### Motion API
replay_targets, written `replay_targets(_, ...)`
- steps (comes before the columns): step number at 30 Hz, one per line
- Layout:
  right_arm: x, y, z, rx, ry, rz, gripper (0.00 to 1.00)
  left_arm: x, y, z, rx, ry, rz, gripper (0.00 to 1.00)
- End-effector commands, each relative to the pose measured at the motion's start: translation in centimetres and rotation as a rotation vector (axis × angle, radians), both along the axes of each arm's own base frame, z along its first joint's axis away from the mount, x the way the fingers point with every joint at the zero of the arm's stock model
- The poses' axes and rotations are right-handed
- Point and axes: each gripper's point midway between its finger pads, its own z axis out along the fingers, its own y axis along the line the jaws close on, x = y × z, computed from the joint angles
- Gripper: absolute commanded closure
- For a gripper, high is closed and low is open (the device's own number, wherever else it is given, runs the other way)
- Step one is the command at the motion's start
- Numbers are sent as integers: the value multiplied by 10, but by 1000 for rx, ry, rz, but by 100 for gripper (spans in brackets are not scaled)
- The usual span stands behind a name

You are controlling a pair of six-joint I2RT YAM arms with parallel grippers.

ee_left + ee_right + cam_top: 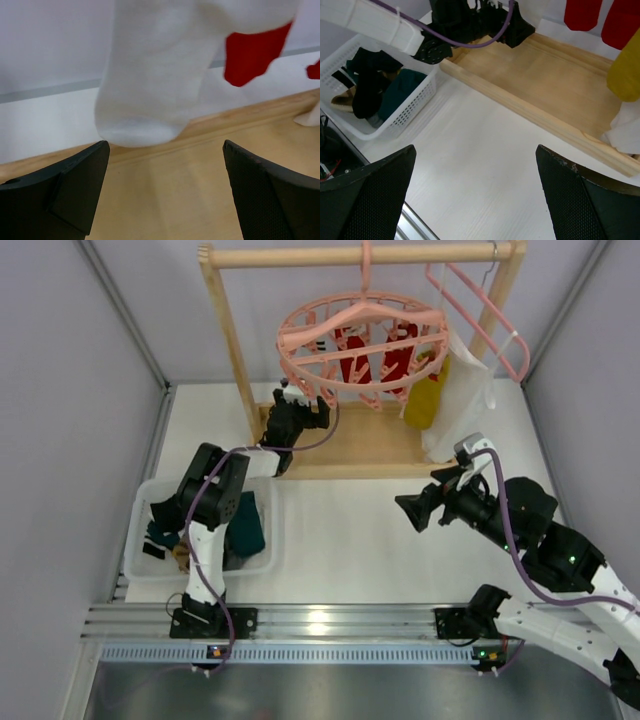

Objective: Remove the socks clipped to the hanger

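The round pink hanger (360,335) hangs from the wooden rack with red socks (375,365) and a mustard yellow sock (425,400) clipped under it. My left gripper (300,408) is open at the ring's left edge, just below the clips. In the left wrist view a white sock-shaped fabric toe (150,85) hangs right above and between the open fingers (75,190), not touching them, with a red sock (255,55) behind. My right gripper (415,510) is open over the table, empty, as its own view shows (475,195). A teal sock (245,525) lies in the basket.
A white basket (140,540) at the near left holds teal and black socks. The rack's wooden base (545,85) and left post (232,340) flank my left gripper. A white cloth bag (465,400) and a plain pink hanger (485,310) hang at the right.
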Motion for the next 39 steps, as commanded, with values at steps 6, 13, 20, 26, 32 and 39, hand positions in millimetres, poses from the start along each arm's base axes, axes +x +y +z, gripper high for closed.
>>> replay_targets(6, -8, 16, 10, 43, -33, 105, 0, 52, -4, 30, 6, -179, -49, 2)
replay_targets(13, -7, 22, 7, 35, -30, 121, 1, 75, -15, 32, 8, -229, -109, 2)
replay_targets(20, -2, 26, 0, 13, -14, 119, 0, 77, -16, 45, -21, -246, -108, 61)
replay_targets(26, 1, 25, -2, 7, -18, 109, 1, 73, -6, 55, -49, -237, -54, 100)
replay_targets(32, 0, 21, 6, 33, -32, 91, 0, 38, 20, 62, -152, -152, 115, 100)
replay_targets(39, -18, 8, 33, 133, -78, 105, 0, -26, 22, 53, -127, -92, 200, 100)
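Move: The white sock hangs about 8 cm ahead of the left gripper and 2 cm to its right, its middle some 4 cm above the fingers and its toe end near their level. The nearer red sock is about 11 cm ahead, 12 cm to the right and 6 cm up; the second red one is some 8 cm farther right and level with it. From the right hand, the white sock is roughly 40 cm ahead, 22 cm left and 12 cm lower. Bring the open left gripper about 7 cm straight forward to the hanging white sock, tipping the fingers slightly up, and shut it fully on the lower end. Keep that pinch and pull back towards the base about 7 cm, drifting some 4 cm left while the wrist swings roughly 15 degrees counter-clockwise. ##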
